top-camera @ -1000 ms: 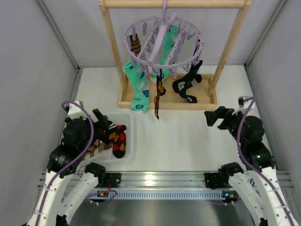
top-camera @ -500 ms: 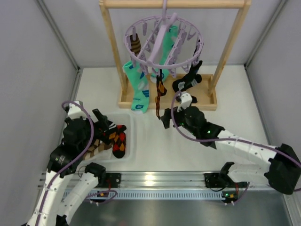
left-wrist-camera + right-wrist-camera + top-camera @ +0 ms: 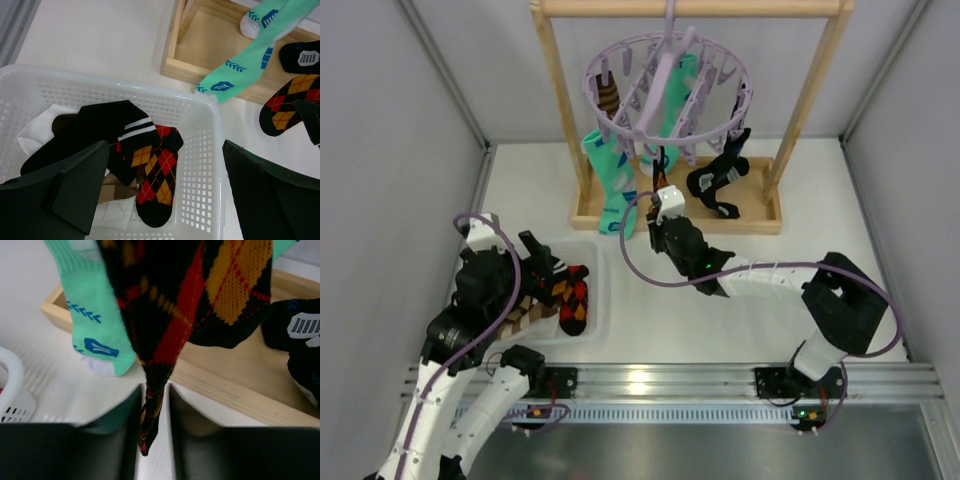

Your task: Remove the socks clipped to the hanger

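The lilac hanger (image 3: 742, 75) hangs by its hook from the wooden rack. Clipped to it are a mint-green sock (image 3: 610, 180), a second mint sock (image 3: 676, 100) at the back, a black sock (image 3: 715, 180) and a narrow brown-orange patterned sock (image 3: 661, 178). Up close that narrow sock (image 3: 170, 315) shows black, red and orange diamonds. My right gripper (image 3: 655, 235) is at its lower tip, with the jaws closed narrowly around it (image 3: 154, 405). My left gripper (image 3: 164, 150) is open and empty above the basket.
A white basket (image 3: 210, 115) at the front left holds diamond-patterned, black and white socks. The rack's wooden base (image 3: 240, 390) lies just behind the right gripper, with its uprights (image 3: 560, 110) on both sides. Grey walls stand to the left and right.
My right arm swung from the right side of the table to the middle and up to the narrow sock's tip, then closed around it. The left arm has not moved.
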Robot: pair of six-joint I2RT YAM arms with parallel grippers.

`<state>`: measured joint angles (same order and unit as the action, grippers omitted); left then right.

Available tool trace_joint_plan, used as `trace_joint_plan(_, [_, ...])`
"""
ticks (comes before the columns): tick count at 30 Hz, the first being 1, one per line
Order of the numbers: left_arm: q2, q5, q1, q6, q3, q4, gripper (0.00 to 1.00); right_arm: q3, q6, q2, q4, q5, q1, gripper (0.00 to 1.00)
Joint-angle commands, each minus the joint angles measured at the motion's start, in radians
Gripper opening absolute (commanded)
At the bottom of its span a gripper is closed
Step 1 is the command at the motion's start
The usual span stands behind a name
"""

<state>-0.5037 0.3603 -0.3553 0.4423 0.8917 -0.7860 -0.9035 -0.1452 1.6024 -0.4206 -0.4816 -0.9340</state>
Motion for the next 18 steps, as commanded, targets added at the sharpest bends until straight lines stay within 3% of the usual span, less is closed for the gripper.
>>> trace_joint_plan(1, [-0.030, -0.064, -0.002, -0.010, 0.047, 0.028, 0.99, -0.032, 0.010, 0.001, -0.139, -0.077, -0.008, 0.14])
trace_joint_plan(4, [-0.077, -0.162, -0.004, 0.015, 0.134, 0.045, 0.99, 0.000, -0.001, -0.024, -0.170, -0.057, -0.011, 0.00])
trace_joint_plan(8, [-0.189, -0.265, -0.004, 0.041, 0.311, 0.056, 0.98, 0.040, -0.017, -0.087, -0.178, -0.057, -0.028, 0.00])
trace_joint_plan(14, [-0.467, -0.386, -0.013, 0.076, 0.625, 0.064, 0.99, 0.061, -0.036, -0.151, -0.116, -0.179, -0.111, 0.00])
trace_joint_plan(17, [-0.570, -0.278, -0.117, 0.069, 0.741, 0.064, 0.98, 0.078, -0.071, -0.174, -0.083, -0.193, -0.134, 0.00])
trace_joint_plan(18, [-0.611, -0.195, -0.199, 0.062, 0.771, 0.064, 0.98, 0.083, -0.083, -0.183, -0.072, -0.195, -0.140, 0.00])
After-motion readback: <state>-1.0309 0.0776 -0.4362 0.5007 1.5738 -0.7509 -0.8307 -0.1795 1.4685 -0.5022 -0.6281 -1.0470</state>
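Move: The hanging argyle sock's middle is roughly 8 cm above the right hand and 2 cm ahead, straight in line, its toe between the fingers. Of that hand, the hanger's near rim is some 17 cm up and 3 ahead; the turquoise sock about 8 left, 8 ahead, 4 up; the black sock 12 right, 9 ahead, 3 up. From the left hand, the argyle sock lies about 25 cm right and 14 ahead, 3 lower, that rim 25 right, 15 ahead, 7 higher. The right fingers, already partly closed around the argyle sock's foot, shut the rest of the way and pinch it, then keep hold while the hand lifts and draws back towards the base, about 4 cm each way. Meanwhile the empty left hand, jaws still wide open, leaves its place over the basket and swings up some 17 cm, right about 10 and forward about 6 towards the hanger, turning roughly 20 degrees clockwise as its left side dips. ##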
